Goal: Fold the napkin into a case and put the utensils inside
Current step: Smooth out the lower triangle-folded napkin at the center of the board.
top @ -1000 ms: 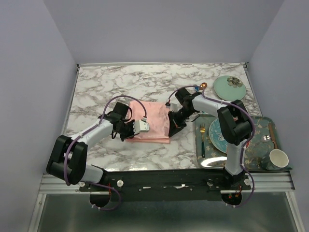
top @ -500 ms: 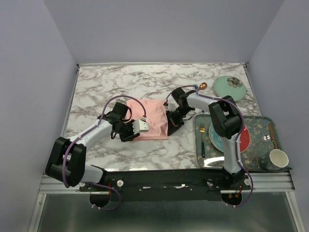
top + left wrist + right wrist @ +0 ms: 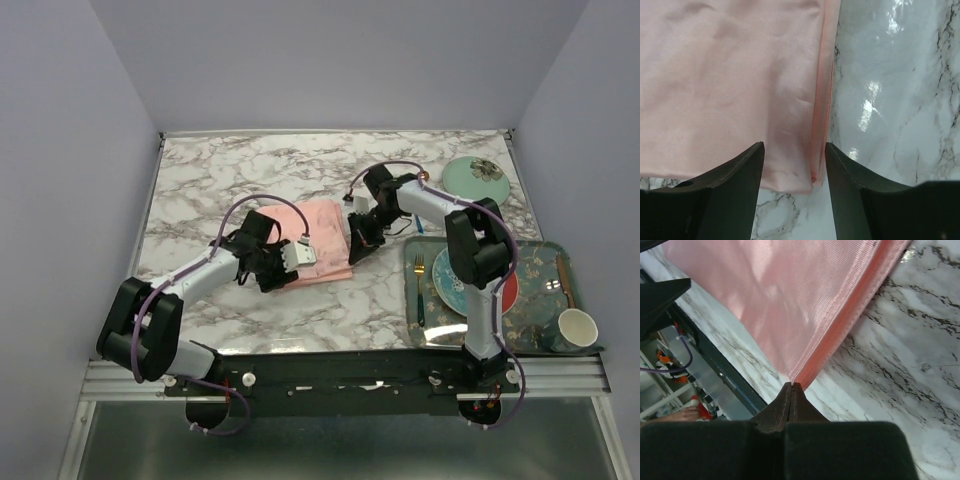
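The salmon-pink napkin (image 3: 322, 238) lies folded into a small rectangle in the middle of the marble table. My right gripper (image 3: 357, 250) is shut on its near right corner; in the right wrist view the cloth (image 3: 790, 300) fans out from my closed fingertips (image 3: 791, 386). My left gripper (image 3: 290, 262) is at the napkin's near left corner and stands open. In the left wrist view that corner (image 3: 805, 175) lies loose on the marble between my two dark fingers (image 3: 735, 170), touching neither. The spoon and the blue fork do not show clearly; my right arm covers that area.
A patterned tray (image 3: 540, 250) at the right holds a teal and red plate (image 3: 462, 282), a white cup (image 3: 576, 328) and a gold-headed, teal-handled fork (image 3: 419, 290). A pale green saucer (image 3: 475, 180) sits at the back right.
My left gripper has opened and let go of the napkin's corner. Both grippers and the napkin have shifted a little toward the far side of the table. The right gripper stayed shut on its corner.
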You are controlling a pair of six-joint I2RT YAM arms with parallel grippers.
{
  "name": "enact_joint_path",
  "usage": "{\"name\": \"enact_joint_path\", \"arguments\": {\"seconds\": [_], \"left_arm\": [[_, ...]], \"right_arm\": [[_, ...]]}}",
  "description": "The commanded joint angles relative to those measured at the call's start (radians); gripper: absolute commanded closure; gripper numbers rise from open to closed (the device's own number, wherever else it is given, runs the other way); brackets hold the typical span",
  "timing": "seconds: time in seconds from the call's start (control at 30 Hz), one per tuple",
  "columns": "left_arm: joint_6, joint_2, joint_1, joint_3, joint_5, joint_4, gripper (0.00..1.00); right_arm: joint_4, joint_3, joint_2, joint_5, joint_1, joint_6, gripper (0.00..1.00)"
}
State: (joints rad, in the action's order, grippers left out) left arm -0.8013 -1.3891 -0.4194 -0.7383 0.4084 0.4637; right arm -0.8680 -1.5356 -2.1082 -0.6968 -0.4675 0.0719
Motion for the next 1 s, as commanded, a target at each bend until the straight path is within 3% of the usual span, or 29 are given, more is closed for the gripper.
{"name": "enact_joint_path", "arguments": {"seconds": [0.0,0.47,0.97], "left_arm": [[0.097,0.022,-0.067,0.017,-0.08,-0.184,0.37],[0.195,-0.126,-0.297,-0.039,-0.25,-0.361,0.34],[0.218,-0.162,-0.326,-0.099,-0.252,-0.364,0.36]], "right_arm": [[-0.028,0.019,0.022,-0.067,-0.005,0.022,0.99],[-0.042,0.031,0.013,-0.066,-0.003,0.023,0.99],[-0.043,0.025,0.002,-0.055,0.003,0.026,0.98]]}}
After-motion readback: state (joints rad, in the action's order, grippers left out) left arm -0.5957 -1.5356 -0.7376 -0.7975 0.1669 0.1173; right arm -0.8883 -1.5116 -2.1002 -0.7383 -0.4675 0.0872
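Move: The napkin's near edge, where the open left fingers already are, has its middle some 8 cm to the left hand's right, level fore and aft, 2 cm below. Its near-right corner is about 17 cm right and 1 cm ahead, its centre 9 cm ahead and 6 cm right. That same corner is practically at the shut right tips, about 1 cm back and slightly below; the fork lies some 14 cm to that hand's right and 4 cm back. Fingers staying open astride the near edge, the left hand sweeps along it to the right about 10 cm, towards the near-right corner and the right hand, easing about 2.5 cm forward; it rises slightly, dips, then lifts again as the fingers swing some 10 degrees forward. The right hand keeps its shut tips on that corner, drawing it back about 1.5 cm. ##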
